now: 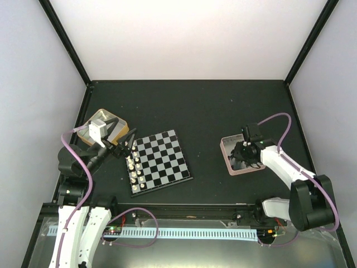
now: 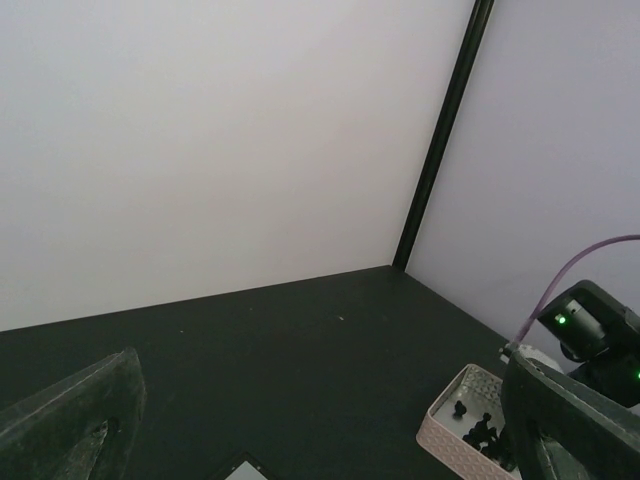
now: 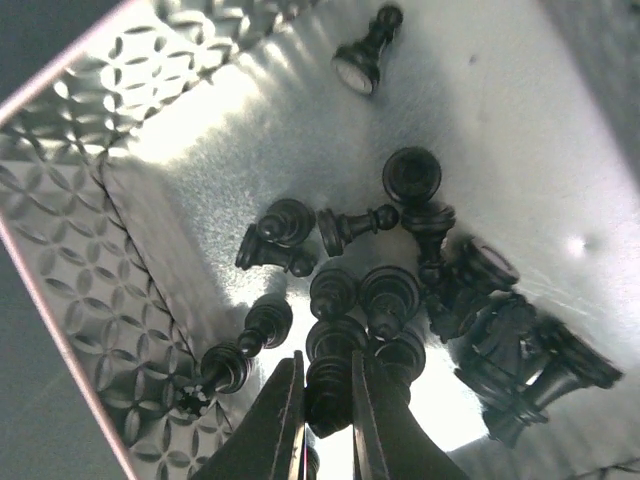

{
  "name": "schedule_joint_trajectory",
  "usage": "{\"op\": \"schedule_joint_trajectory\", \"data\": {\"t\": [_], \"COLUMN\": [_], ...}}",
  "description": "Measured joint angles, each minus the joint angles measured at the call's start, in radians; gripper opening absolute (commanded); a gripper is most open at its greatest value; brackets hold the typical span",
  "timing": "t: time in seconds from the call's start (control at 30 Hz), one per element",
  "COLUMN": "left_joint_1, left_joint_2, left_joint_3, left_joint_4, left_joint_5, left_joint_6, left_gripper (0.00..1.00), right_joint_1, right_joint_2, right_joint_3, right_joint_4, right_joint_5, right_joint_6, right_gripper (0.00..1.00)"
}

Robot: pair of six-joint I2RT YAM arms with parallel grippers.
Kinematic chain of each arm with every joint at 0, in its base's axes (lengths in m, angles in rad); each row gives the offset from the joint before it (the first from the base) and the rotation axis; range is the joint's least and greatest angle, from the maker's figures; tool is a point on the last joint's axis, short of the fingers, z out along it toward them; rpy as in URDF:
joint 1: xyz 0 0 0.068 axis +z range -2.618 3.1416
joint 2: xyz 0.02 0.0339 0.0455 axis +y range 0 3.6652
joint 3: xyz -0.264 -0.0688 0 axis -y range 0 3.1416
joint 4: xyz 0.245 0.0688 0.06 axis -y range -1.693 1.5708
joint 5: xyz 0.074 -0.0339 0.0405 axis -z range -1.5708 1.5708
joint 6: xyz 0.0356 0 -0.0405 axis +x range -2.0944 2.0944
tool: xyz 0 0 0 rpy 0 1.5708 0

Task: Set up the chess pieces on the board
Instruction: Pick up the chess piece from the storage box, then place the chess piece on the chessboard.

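Observation:
The board (image 1: 162, 162) lies left of centre, with several cream-white chess pieces (image 1: 133, 167) standing along its left edge. My left gripper (image 1: 127, 146) hovers open over that edge with nothing in it; its fingers (image 2: 70, 420) frame the left wrist view, where a board corner (image 2: 245, 470) shows. My right gripper (image 1: 244, 159) reaches down into the pink-rimmed tin (image 1: 227, 159). In the right wrist view, the right gripper (image 3: 328, 400) is shut on a black chess piece (image 3: 330, 375), both fingers pressed against its sides. Several other black pieces (image 3: 410, 180) lie around it on the tin's floor.
A gold tin (image 1: 100, 114) sits behind my left gripper at the table's left. The pink-rimmed tin's patterned wall (image 3: 90, 200) rises close to the left of the right fingers. The left wrist view also catches this tin (image 2: 450, 435). Black frame posts mark the table's back corners.

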Motion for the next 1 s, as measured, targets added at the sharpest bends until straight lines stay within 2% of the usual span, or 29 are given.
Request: {"op": "schedule_joint_trajectory", "data": {"t": [0.37,0.57,0.77,1.0], "left_joint_1": [0.000,0.000,0.000,0.000], "left_joint_2": [0.000,0.001,0.005,0.008], "left_joint_3": [0.000,0.000,0.000,0.000], "left_joint_4": [0.000,0.000,0.000,-0.005], "left_joint_5": [-0.001,-0.007,-0.011,-0.013], "left_joint_6": [0.000,-0.003,-0.010,-0.018], "left_gripper": [0.99,0.99,0.99,0.99], "right_joint_1": [0.084,0.200,0.356,0.550], "right_joint_2": [-0.131,-0.114,0.007,0.224], "right_joint_3": [0.113,0.166,0.230,0.381], "right_joint_4": [-0.040,-0.020,0.035,0.040], "right_joint_5": [0.130,0.031,-0.113,-0.130], "right_joint_6": [-0.019,-0.054,-0.086,-0.116], "right_gripper": [0.01,0.01,0.01,0.01]}}
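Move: The right hand, low inside the storage box, already has a black chess piece between its fingers. The chessboard's middle lies about 38 cm to its left, level with it and some 3 cm lower; the board's near-right corner is 22 cm left and 9 cm back. Of the black pieces still in the box, the pile centres 3 cm right and 2 ahead, and a lone piece lies 9 ahead, 2 right. From the left hand the board is 12 cm right, 6 ahead, 35 below. The right hand keeps its pinch on the black piece and lifts it about 7 cm, drifting a little forward, up out of the storage box away from the other pieces. Still rising slightly at first, it then swings quickly left, some 22 cm towards the chessboard's right edge, turning about 40 degrees counter-clockwise on the way with the fingers staying shut, and sinks a couple of centimetres over the last stretch. ##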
